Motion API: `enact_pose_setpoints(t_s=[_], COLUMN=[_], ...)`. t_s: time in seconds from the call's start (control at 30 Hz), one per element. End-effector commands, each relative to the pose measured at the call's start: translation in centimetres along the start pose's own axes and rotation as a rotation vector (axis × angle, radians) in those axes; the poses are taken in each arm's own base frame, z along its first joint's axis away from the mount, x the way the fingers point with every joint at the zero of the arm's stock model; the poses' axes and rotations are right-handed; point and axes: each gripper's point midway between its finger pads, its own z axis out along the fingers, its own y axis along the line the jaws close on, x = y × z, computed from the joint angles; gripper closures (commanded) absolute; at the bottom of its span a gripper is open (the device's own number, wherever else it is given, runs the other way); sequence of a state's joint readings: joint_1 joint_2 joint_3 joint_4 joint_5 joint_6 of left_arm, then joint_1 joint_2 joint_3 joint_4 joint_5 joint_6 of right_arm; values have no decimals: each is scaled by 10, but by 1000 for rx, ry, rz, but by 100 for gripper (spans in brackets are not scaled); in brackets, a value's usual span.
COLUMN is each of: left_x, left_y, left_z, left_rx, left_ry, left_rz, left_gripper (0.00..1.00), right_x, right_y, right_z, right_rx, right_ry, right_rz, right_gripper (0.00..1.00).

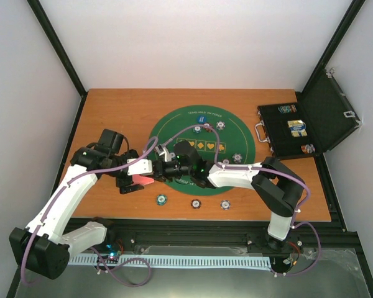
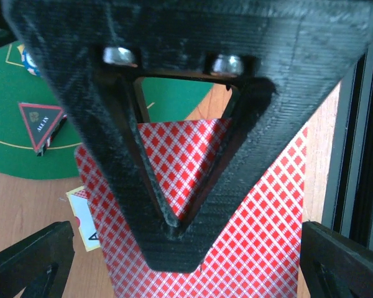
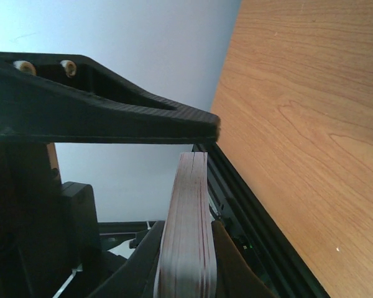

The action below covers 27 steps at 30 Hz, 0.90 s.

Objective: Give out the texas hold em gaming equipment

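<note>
My right gripper (image 3: 188, 264) is shut on a thick deck of red-backed playing cards (image 3: 189, 211), held edge-on between its two fingers. From above, the deck (image 1: 143, 180) hangs over the table's left front, off the green mat (image 1: 236, 139). My left gripper (image 1: 133, 177) is open around the deck, its fingers (image 2: 28, 264) far apart on either side of the checkered card back (image 2: 255, 236). A black triangular marker (image 2: 40, 121) lies on the mat. Three striped chips (image 1: 195, 203) sit in a row on the wood in front of the mat. More chips (image 1: 221, 125) and a blue button (image 1: 208, 131) lie on the mat.
An open black case (image 1: 286, 133) stands at the back right, lid up, with chips and cards inside. A face-up card (image 2: 81, 220) lies on the wood below the deck. The black frame rail (image 3: 261, 242) runs along the table's near edge.
</note>
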<state>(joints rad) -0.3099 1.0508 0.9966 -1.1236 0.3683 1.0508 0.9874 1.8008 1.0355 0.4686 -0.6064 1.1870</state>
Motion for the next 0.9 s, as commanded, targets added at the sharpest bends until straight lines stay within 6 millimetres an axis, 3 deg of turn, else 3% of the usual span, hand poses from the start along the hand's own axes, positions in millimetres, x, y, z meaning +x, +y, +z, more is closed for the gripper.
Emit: enact_pose_setpoints(t_s=[0.0,0.13,0.47,0.6,0.87], left_x=[-5,-1,-9,-13,-8], left_y=[-4,-4,0,0,-9], left_z=[0,1,-5,-10,-16], left_rx=[-1,-8,-35,-33,-17], left_ry=[-34,-16,-50,-60,-35], left_rz=[72,75,74,73,86], left_gripper=[0,6,32,34,40], right_x=[-3,-1,2,4,11], right_y=[35,32,19,5,-45], right_z=[0,-2,-1,3,9], right_rx=[-88,-88,-71,-30,107], right_ry=[-20,-23,-21,-15,8], right_rz=[-58,-57,-35,-23,-3], right_gripper=[93,93,93,93,93])
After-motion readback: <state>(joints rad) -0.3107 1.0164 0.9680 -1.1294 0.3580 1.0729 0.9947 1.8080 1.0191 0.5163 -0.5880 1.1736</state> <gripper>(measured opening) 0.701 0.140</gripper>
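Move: Between the left hand's wide-open fingers is the card deck, its middle practically at the hand point. The right hand already pinches the deck, whose middle lies about 2 cm left of that hand and 1 cm below it. From the left hand, a loose card lies on the table roughly 14 cm below and 2 cm ahead, the triangle marker about 12 cm ahead and 5 cm right, and the green chip some 7 cm back and 5 cm right, both at table level. Closing by nearly a third of its range, the left gripper brings its fingers onto the front and back long edges of the deck and grips it across its width, after first sinking about 1 cm, then rising half of that back. The right hand stays within half a centimetre and keeps its pinch on the deck's two faces. ##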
